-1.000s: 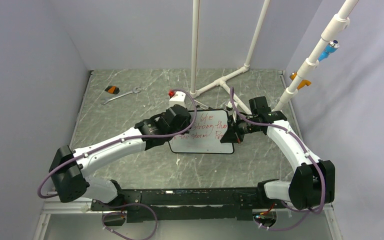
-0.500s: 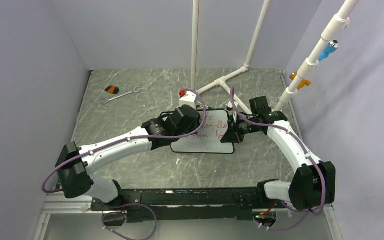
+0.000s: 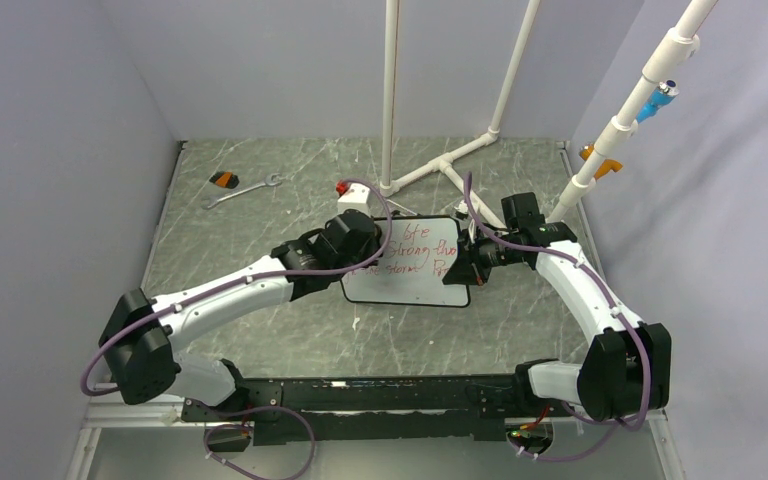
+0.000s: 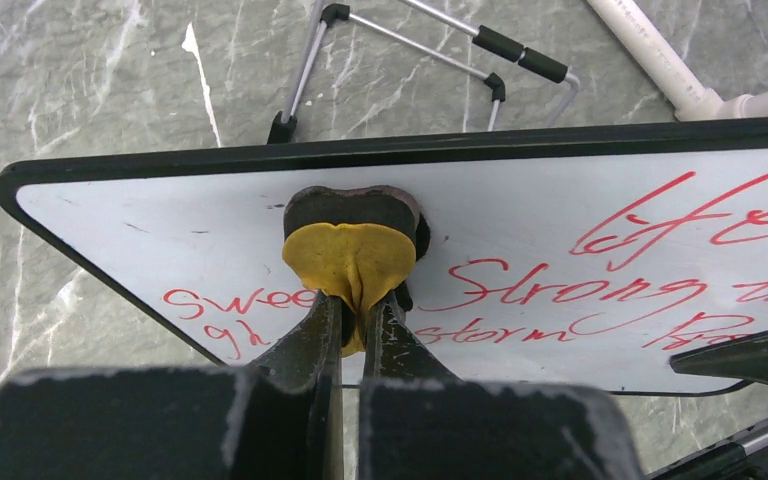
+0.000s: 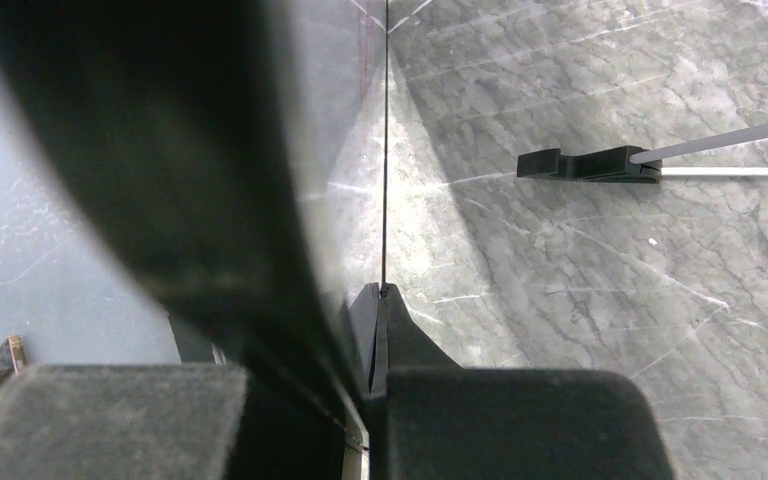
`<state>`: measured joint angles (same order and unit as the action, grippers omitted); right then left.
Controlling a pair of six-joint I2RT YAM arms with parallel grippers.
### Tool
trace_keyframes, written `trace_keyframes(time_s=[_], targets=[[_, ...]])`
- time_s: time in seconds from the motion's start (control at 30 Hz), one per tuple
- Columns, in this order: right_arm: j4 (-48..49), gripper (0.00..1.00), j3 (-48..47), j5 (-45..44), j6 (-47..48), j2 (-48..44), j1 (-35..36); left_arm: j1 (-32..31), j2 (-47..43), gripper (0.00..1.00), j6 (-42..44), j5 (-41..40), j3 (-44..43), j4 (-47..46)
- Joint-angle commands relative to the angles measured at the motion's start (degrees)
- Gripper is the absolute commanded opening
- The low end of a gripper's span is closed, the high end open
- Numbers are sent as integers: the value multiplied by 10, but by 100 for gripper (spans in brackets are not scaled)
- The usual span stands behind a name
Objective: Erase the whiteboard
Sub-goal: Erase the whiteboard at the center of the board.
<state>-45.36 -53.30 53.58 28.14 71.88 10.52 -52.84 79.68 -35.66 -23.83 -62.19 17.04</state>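
Observation:
The whiteboard (image 3: 415,275) stands tilted on the table, with red handwritten lines across its face (image 4: 560,215). My left gripper (image 3: 363,243) is shut on a yellow and black eraser pad (image 4: 352,240), which presses against the board's left area, among the red words. The left fingers (image 4: 320,335) pinch the pad's yellow side. My right gripper (image 3: 458,262) is shut on the board's right edge, seen edge-on as a thin black line (image 5: 384,200) running out from the closed jaws (image 5: 378,297).
The board's wire stand (image 4: 430,40) sticks out behind it, and one black foot (image 5: 590,165) rests on the marble table. A white pipe frame (image 3: 440,165) stands just behind the board. A wrench (image 3: 243,190) and an orange-black object (image 3: 224,180) lie at the far left.
My left gripper swept the eraser right along the board's upper part, then came back left. The right gripper stayed on the board's edge.

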Motion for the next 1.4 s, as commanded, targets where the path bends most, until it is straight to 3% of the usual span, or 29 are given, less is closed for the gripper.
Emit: trace_keyframes(time_s=[0.0, 0.33, 0.53, 0.7, 0.93, 1.1, 1.37], targets=[[5, 0, -8, 26, 42, -12, 6, 19, -12, 0, -10, -14, 15, -26], [3, 0, -10, 25, 44, 1, 6, -43, 12, 0, 30, 49, -52, -80], [6, 0, -8, 23, 43, 1, 6, -46, 48, 0, 57, 67, -96, -96], [5, 0, -9, 22, 43, 1, 6, -43, 72, 0, 54, 11, -125, -48], [5, 0, -8, 23, 44, -1, 7, 13, 42, 0, 21, -15, -61, -27], [5, 0, -8, 23, 43, 1, 7, 12, 33, 0, 25, 8, -62, -36], [5, 0, -8, 21, 43, 2, 8, -57, 81, 0, 31, 18, -149, -42]])
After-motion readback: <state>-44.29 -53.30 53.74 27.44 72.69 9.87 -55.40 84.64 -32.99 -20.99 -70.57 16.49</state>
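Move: The left gripper already holds the yellow eraser on the tilted whiteboard's face. The red word "life" lies about 8 cm to its right, 2 cm ahead and 2 cm higher. "Strong" stands some 5 cm to its right, 1 cm ahead and level in height, and "Sweet" about 3 cm left and 1 cm ahead. From the right gripper, holding the board's right edge, "life" is roughly 7 cm left, 9 cm ahead and 6 cm higher. Keep the eraser pinched and on the board, and after a brief hover sweep the left gripper some 6.5 cm right and about 3.5 cm up towards "life" and the top edge, turning about 10 degrees clockwise. Then stroke about 3 cm back left and slightly forward, and start right again. Keep the right gripper still on the board's edge. ##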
